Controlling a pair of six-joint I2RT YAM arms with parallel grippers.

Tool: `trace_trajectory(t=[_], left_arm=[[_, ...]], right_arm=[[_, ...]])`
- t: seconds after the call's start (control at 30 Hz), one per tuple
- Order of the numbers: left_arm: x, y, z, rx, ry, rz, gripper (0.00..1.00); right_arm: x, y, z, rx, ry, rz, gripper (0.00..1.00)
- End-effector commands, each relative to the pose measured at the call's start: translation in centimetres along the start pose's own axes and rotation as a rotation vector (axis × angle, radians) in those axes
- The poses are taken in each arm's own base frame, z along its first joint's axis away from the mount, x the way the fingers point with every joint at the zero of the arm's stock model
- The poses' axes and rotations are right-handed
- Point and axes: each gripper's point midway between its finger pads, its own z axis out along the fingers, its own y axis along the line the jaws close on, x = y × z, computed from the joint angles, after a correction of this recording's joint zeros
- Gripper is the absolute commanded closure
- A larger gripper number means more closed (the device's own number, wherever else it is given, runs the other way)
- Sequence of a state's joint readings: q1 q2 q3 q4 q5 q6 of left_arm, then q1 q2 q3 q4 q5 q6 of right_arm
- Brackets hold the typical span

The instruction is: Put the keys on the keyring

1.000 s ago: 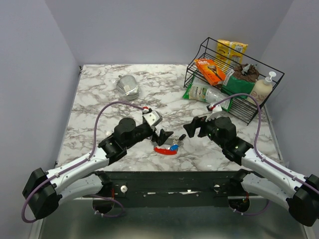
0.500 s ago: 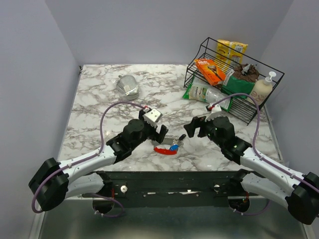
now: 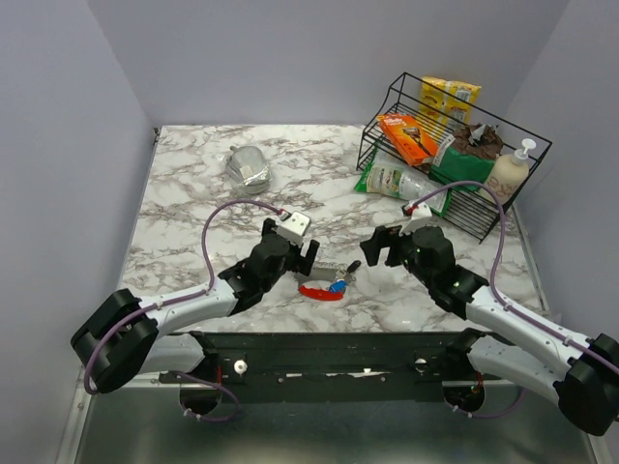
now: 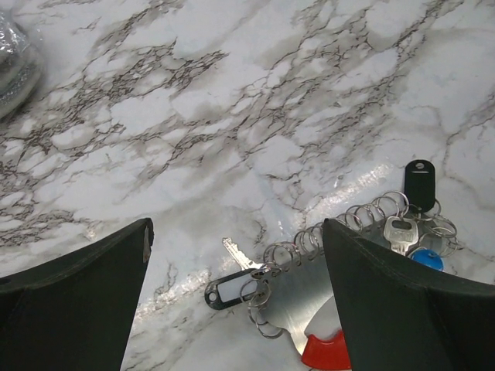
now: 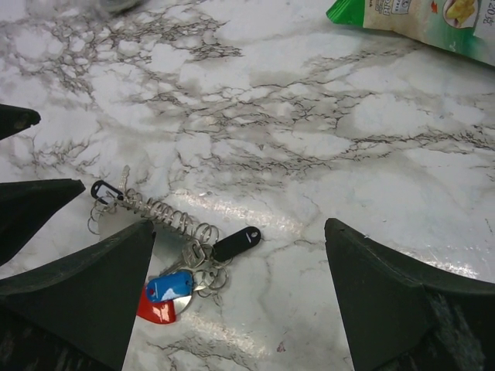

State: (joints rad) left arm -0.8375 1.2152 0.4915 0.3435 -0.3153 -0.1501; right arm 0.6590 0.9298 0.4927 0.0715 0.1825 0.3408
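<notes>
The keyring lies flat on the marble between my two grippers: a chain of silver rings on a metal plate, with a curved red handle and a blue tag. One black key piece with a light centre lies at the chain's near end, beside a silver key. A second black piece lies at the other end, touching the rings. My left gripper hangs open just left of the ring, nothing between its fingers. Just right of it, my right gripper is open and empty too.
A black wire basket at the back right holds snack packs and a soap bottle. A green bag leans out of its front. A crumpled foil wrapper lies at the back left.
My left gripper has drawn back a little from over the keyring, and its arm has swung lower and to the right. The right gripper has opened slightly wider.
</notes>
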Motion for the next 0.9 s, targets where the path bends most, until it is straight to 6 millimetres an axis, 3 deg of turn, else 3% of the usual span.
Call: trace_trajectory(t=[0.0, 0.17, 0.43, 0.53, 0.87], left_arm=[[-0.2, 2.5, 0.4, -0.138, -0.032, -0.044, 0.01], [0.3, 4.1, 0.6, -0.208, -0.002, -0.104, 0.01], [1.4, 9.4, -0.1, -0.396, 0.042, -0.263, 0.01], [1.4, 10.6, -0.9, -0.446, 0.037, -0.325, 0.01], [-0.1, 16.3, -7.1, -0.732, -0.149, -0.529, 0.01]], right_arm=[[-0.3, -1.9, 0.3, 0.112, -0.016, 0.017, 0.01], [-0.6, -3.0, 0.3, 0.177, -0.022, 0.023, 0.00], [-0.9, -3.6, 0.2, 0.216, -0.028, 0.017, 0.00], [-0.9, -3.9, 0.2, 0.236, -0.028, 0.018, 0.00], [-2.0, -5.1, -0.5, 0.295, -0.078, 0.034, 0.00]])
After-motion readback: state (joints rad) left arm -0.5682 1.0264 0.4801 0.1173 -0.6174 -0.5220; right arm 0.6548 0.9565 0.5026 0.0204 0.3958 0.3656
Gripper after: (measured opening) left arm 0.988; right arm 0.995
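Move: The keyring plate lies flat on the table, about 9 cm to the right of the left hand, 3 cm back and some 10 cm below. The light-windowed key tag at its left end is almost straight beneath that hand. The bagged cable lies some 26 cm ahead and 10 cm left of it. From the right hand, the keyring plate is about 12 cm left, 1 cm back and 13 cm down, its plain black tag only 4 cm left and 2 cm ahead. Away from the keyring plate, touching nothing, the left hand sweeps about 14 cm left and a little forward, dipping some 2 cm before lifting about 4, while turning some 40 degrees counter-clockwise until its fingers point roughly forward. The right hand also backs off, easing about 4 cm to the right and slightly forward with a small clockwise turn. Both grippers stay wide open. ##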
